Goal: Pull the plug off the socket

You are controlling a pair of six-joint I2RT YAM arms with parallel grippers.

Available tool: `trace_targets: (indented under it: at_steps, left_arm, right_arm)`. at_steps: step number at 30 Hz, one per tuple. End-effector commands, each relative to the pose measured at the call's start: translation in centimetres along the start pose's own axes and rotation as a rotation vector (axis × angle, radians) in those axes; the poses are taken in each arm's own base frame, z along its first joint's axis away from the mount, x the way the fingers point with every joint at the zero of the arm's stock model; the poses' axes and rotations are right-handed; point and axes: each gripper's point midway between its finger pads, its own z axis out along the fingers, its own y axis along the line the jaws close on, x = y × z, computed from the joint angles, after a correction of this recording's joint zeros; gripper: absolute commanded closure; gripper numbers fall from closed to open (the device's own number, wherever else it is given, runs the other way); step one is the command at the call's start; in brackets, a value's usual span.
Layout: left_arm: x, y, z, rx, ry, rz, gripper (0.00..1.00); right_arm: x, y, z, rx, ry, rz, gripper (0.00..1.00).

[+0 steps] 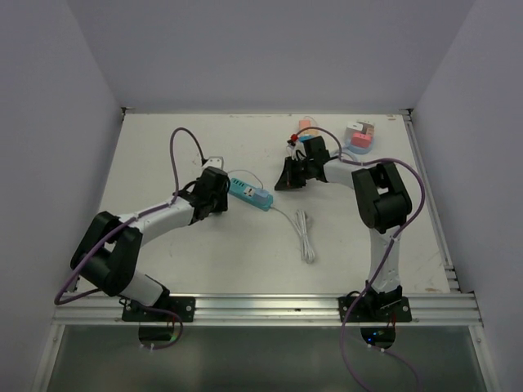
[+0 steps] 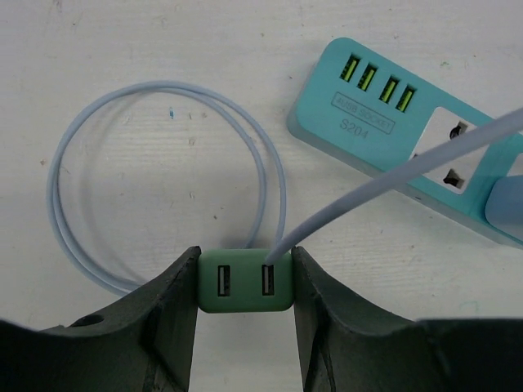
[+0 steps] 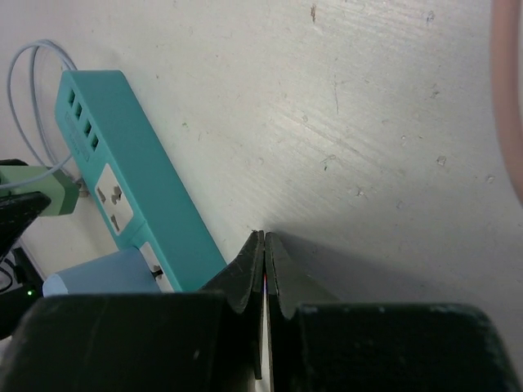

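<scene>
A green plug (image 2: 245, 282) with two USB ports sits between the fingers of my left gripper (image 2: 245, 286), which is opening. It is clear of the teal socket strip (image 2: 392, 114), just to the strip's near left. A pale blue cable (image 2: 163, 90) runs from its right port and loops on the table. One socket (image 2: 453, 155) of the strip stands empty, and a pale blue block (image 2: 508, 208) sits on the strip's far end. My right gripper (image 3: 265, 238) is shut with nothing between its fingers, low over the table, right of the strip (image 3: 131, 163).
A white cable (image 1: 305, 235) lies coiled mid-table, right of the strip (image 1: 249, 192). Small coloured blocks (image 1: 308, 127) and a blue dish with a block (image 1: 359, 137) stand at the back right. White walls enclose the table on three sides.
</scene>
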Motion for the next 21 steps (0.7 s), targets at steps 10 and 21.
trace_targets:
  at_steps: [10,21]
  left_arm:
    - [-1.8,-0.6,-2.0,0.053,-0.001,-0.005,0.15]
    - [-5.0,-8.9,-5.8,0.412,-0.17,0.047,0.05]
  right_arm:
    - [-1.9,0.9,-2.1,0.047,-0.096,-0.06,0.89]
    - [-2.1,2.2,-2.4,0.026,-0.118,-0.091,0.71]
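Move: The blue plug, still seated in the socket, is my left hand's next goal: about 11 cm to its right, 4 cm farther out and roughly level with it. The green plug is already out and sits between these fingers; the teal socket strip's middle lies some 5 cm ahead and 7 cm right. The white cable bundle is about 10 cm right of the blue plug and 10 cm nearer me. From my right hand, the blue plug is some 4 cm back and 4 cm left, slightly higher. I spread my left fingers wide to let go of the green plug, hardly shifting at first, then lift clear and sweep right towards the blue plug, ending about 5 cm to the right and 4 to 5 cm higher, fingertips swinging rightward and the wrist turning some 10 degrees clockwise. My right hand stays by the strip, rising barely a centimetre as its shut fingers part a little. ##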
